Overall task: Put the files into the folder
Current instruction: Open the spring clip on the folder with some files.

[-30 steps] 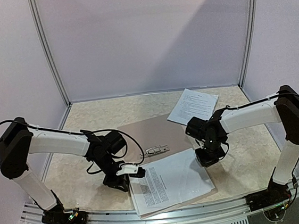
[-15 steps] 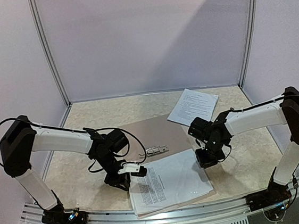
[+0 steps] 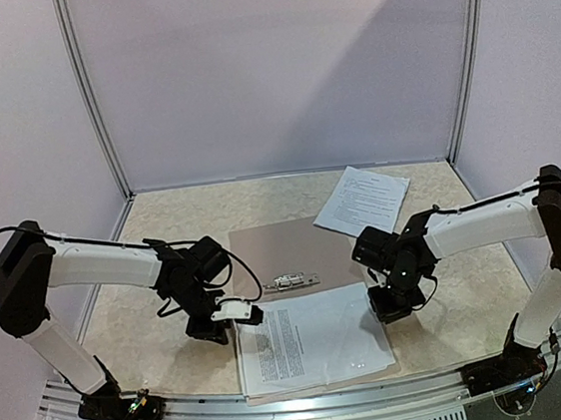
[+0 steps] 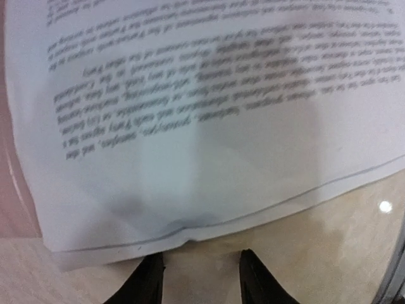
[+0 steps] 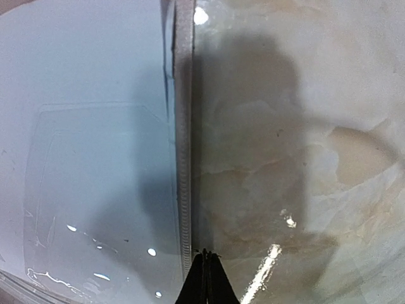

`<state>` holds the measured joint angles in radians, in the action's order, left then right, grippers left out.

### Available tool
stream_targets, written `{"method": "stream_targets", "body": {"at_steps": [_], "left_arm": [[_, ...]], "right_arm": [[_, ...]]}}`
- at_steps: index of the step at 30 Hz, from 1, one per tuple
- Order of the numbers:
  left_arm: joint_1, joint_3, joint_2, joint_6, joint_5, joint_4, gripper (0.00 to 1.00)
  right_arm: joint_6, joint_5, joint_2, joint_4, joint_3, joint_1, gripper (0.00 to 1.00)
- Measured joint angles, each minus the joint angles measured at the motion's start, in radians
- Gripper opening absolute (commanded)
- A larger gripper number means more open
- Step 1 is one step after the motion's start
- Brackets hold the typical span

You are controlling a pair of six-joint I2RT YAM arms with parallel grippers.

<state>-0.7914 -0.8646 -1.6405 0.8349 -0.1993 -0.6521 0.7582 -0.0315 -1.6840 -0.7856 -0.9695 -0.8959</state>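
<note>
The tan-brown folder (image 3: 284, 245) lies open with its silver clip (image 3: 290, 282) at the middle. A stack of printed white files (image 3: 314, 339) rests on its near half, under a glossy clear sleeve (image 5: 95, 190). My left gripper (image 3: 247, 316) is at the stack's left edge. In the left wrist view it (image 4: 201, 278) stands open, with bare table between the fingers (image 4: 150, 278) and the sheet edges (image 4: 209, 126) just ahead. My right gripper (image 3: 389, 307) is at the stack's right edge. It (image 5: 205, 278) is shut, its tip against the sleeve's ridged edge (image 5: 183, 158).
One more printed sheet (image 3: 362, 199) lies on the marble table at the back right, beyond the folder. White walls with metal posts (image 3: 93, 99) close in the back and sides. A metal rail (image 3: 311, 407) runs along the near edge.
The paper stack has turned and slid left, now lying squarer on the folder. The right gripper stayed at its edge. The left gripper drew back left and opened slightly.
</note>
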Motion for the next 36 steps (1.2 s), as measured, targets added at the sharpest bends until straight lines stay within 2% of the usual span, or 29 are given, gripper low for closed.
{"method": "stream_targets", "body": {"at_steps": [9, 14, 17, 22, 23, 26, 30, 33, 36], "left_arm": [[0.108, -0.016, 0.104, 0.011, 0.076, -0.080, 0.47], [0.182, -0.063, 0.153, 0.008, 0.072, -0.129, 0.52], [0.225, -0.106, 0.171, -0.004, 0.073, -0.158, 0.61], [0.282, -0.153, 0.230, -0.034, 0.086, -0.186, 0.76], [0.293, -0.162, 0.241, -0.045, 0.097, -0.186, 0.85], [0.321, -0.194, 0.262, -0.075, 0.132, -0.178, 0.95], [0.352, -0.233, 0.266, -0.106, 0.167, -0.156, 0.96], [0.355, -0.253, 0.256, -0.118, 0.181, -0.151, 0.96], [0.355, -0.281, 0.223, -0.129, 0.187, -0.148, 0.96]], "right_arm": [[-0.035, 0.084, 0.069, -0.088, -0.059, 0.066, 0.05], [-0.085, 0.097, 0.133, -0.080, -0.099, 0.153, 0.16], [-0.130, 0.084, 0.177, -0.039, -0.112, 0.237, 0.25], [-0.198, 0.060, 0.189, 0.043, -0.170, 0.381, 0.51], [-0.205, 0.052, 0.189, 0.063, -0.179, 0.406, 0.55], [-0.224, 0.016, 0.178, 0.145, -0.209, 0.486, 0.60], [-0.214, -0.078, 0.111, 0.300, -0.226, 0.595, 0.63], [-0.185, -0.151, 0.018, 0.408, -0.238, 0.666, 0.59], [-0.164, -0.186, -0.092, 0.457, -0.296, 0.705, 0.46]]}}
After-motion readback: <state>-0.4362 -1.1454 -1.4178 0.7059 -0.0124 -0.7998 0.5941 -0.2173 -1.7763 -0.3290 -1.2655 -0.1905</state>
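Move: About 32 cm ahead of the right hand and a couple of centimetres to its right lie the loose files, at nearly the same height. From that hand the spring clip sits some 11 cm ahead and 19 cm left, the filed papers' middle 4 cm back and 16 cm left. From the left hand the clip is roughly 11 cm ahead and 15 cm right, the filed papers 4 cm back and 18 cm right. Leaving the folder's right edge, the right hand sweeps about 28 cm forward and 10 cm right towards the loose files, arching upward before starting to sink; its shut fingers open over halfway and tilt forward and left as it turns clockwise. The left hand backs away from the papers forward, up and left, opening wide and turning some 30 degrees counter-clockwise. ##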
